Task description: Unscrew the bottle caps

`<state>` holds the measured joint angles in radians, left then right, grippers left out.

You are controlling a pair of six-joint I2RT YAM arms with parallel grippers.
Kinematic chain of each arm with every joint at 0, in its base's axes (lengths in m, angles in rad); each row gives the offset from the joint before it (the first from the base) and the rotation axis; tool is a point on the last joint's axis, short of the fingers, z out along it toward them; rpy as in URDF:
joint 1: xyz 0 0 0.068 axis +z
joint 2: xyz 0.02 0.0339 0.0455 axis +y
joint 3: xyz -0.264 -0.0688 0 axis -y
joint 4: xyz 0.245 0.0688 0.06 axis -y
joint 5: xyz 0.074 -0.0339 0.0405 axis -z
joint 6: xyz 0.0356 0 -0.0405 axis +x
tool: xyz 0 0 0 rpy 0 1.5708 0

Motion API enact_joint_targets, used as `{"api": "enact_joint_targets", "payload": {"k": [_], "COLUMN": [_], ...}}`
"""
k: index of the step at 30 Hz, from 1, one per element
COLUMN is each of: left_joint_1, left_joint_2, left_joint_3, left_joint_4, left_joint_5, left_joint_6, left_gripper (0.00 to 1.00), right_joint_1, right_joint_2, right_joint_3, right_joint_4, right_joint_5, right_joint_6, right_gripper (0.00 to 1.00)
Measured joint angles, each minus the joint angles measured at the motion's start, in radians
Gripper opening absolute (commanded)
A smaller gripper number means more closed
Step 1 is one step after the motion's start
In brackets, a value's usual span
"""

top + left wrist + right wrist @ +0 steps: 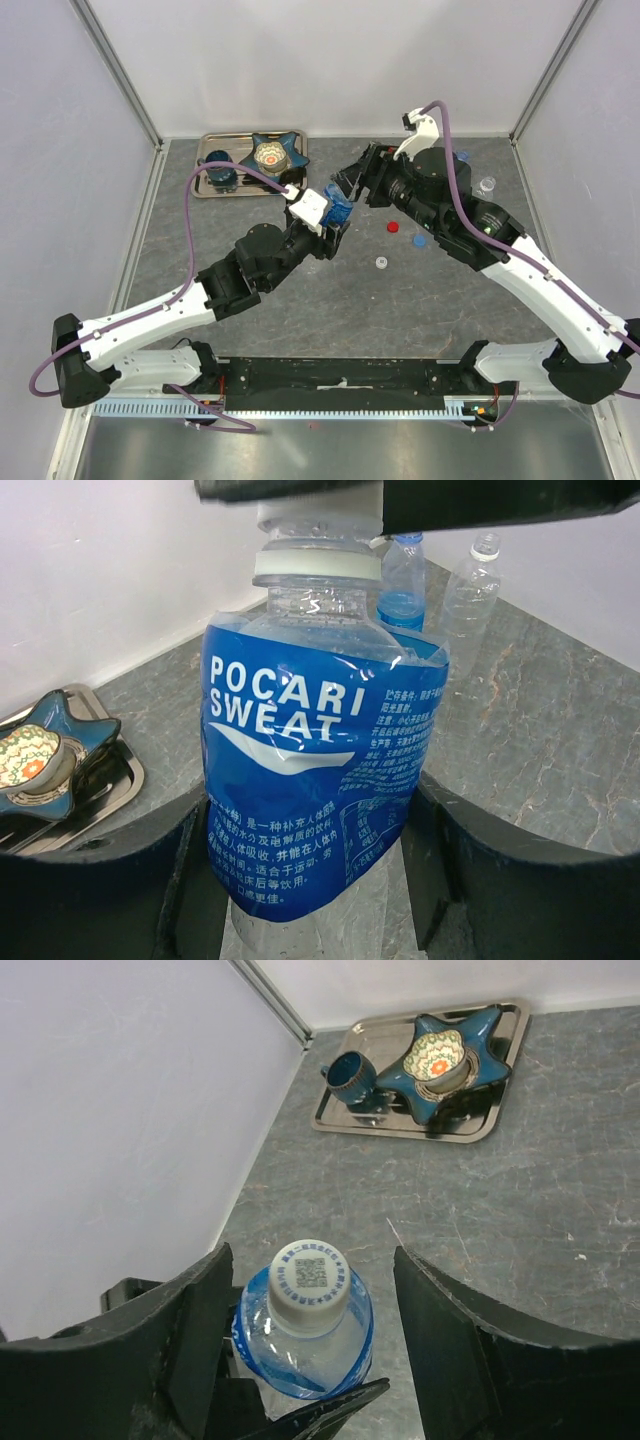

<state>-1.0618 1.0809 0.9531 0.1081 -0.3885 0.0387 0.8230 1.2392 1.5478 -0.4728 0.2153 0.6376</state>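
Observation:
A blue-labelled bottle [320,770] stands upright between my left gripper's [310,808] fingers, which are shut on its lower body. In the top view it is held above the table's middle [338,212]. Its white cap [309,1282] is on the neck. My right gripper [312,1262] reaches over it from above, jaws open, one finger on each side of the cap with a gap on both sides. In the left wrist view the right fingers [480,505] cover the top of the cap [318,525]. A red cap [393,226], a blue cap [419,240] and a white cap [381,263] lie loose on the table.
Two other clear bottles [403,585] [470,592] stand at the back right, near the wall. A metal tray [212,190] at the back left holds a blue star-shaped dish [275,152] and a dark blue mug [222,175].

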Motion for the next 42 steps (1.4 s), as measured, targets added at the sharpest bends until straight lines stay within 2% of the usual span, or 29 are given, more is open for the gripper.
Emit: {"api": "enact_joint_targets", "payload": {"k": [11, 13, 18, 21, 22, 24, 30, 33, 38, 42], "left_joint_1": [0.0, 0.0, -0.001, -0.001, -0.001, -0.001, 0.006, 0.078, 0.299, 0.388], "left_joint_2": [-0.006, -0.006, -0.006, -0.006, -0.006, -0.006, -0.019, -0.037, -0.038, 0.005], "left_joint_3": [0.0, 0.0, -0.003, -0.004, -0.004, -0.004, -0.005, -0.005, -0.004, 0.007], "left_joint_4": [-0.002, -0.003, -0.007, -0.007, -0.007, -0.006, -0.007, -0.01, 0.037, 0.127], "left_joint_5": [-0.001, -0.001, 0.002, 0.005, 0.006, 0.009, 0.076, 0.276, 0.83, 1.175], "left_joint_6": [0.0, 0.0, 0.0, 0.0, 0.0, 0.0, -0.005, -0.042, -0.212, -0.368], "left_gripper": [0.19, 0.2, 0.2, 0.2, 0.2, 0.2, 0.18, 0.2, 0.24, 0.25], "right_joint_1": [0.0, 0.001, 0.006, 0.006, 0.006, 0.006, 0.008, 0.009, -0.005, -0.019], "right_joint_2": [0.005, 0.003, -0.008, -0.013, -0.014, -0.016, -0.034, -0.05, -0.068, -0.094], "right_joint_3": [-0.034, -0.042, -0.068, -0.075, -0.077, -0.079, -0.081, -0.066, -0.043, -0.035], "right_joint_4": [0.01, 0.023, 0.056, 0.061, 0.062, 0.064, 0.064, 0.048, 0.047, 0.044], "right_joint_5": [-0.002, -0.004, -0.008, -0.007, -0.006, -0.005, -0.026, -0.065, -0.207, -0.389], "right_joint_6": [0.008, 0.011, 0.015, 0.013, 0.014, 0.01, -0.035, -0.097, -0.206, -0.294], "right_gripper": [0.52, 0.45, 0.43, 0.29, 0.13, 0.0, 0.0, 0.0, 0.0, 0.0]}}
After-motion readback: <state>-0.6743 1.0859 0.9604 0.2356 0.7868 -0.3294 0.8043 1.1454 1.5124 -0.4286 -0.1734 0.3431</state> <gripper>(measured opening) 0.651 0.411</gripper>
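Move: The white cap on the Pocari Sweat bottle sits between the right hand's open fingers, about 2 cm below them and 1 cm to their left. Loose caps lie on the table some 41 cm below this hand: white level with it and about 10 cm to its right, red 8 cm ahead and 13 cm right, blue 5 cm ahead and 19 cm right. The left hand already holds the bottle by its label, with the cap about 10 cm above. While the left hand keeps the bottle nearly still by its label, the right hand sinks about 1.5 cm onto the white cap and its open fingers close to pinch it from both sides. Then both hands go back together some 6 cm and up 2 to 3 cm, the left turning the bottle about 45 degrees clockwise while the right, gripping the cap, turns counter-clockwise by over 20 degrees. ##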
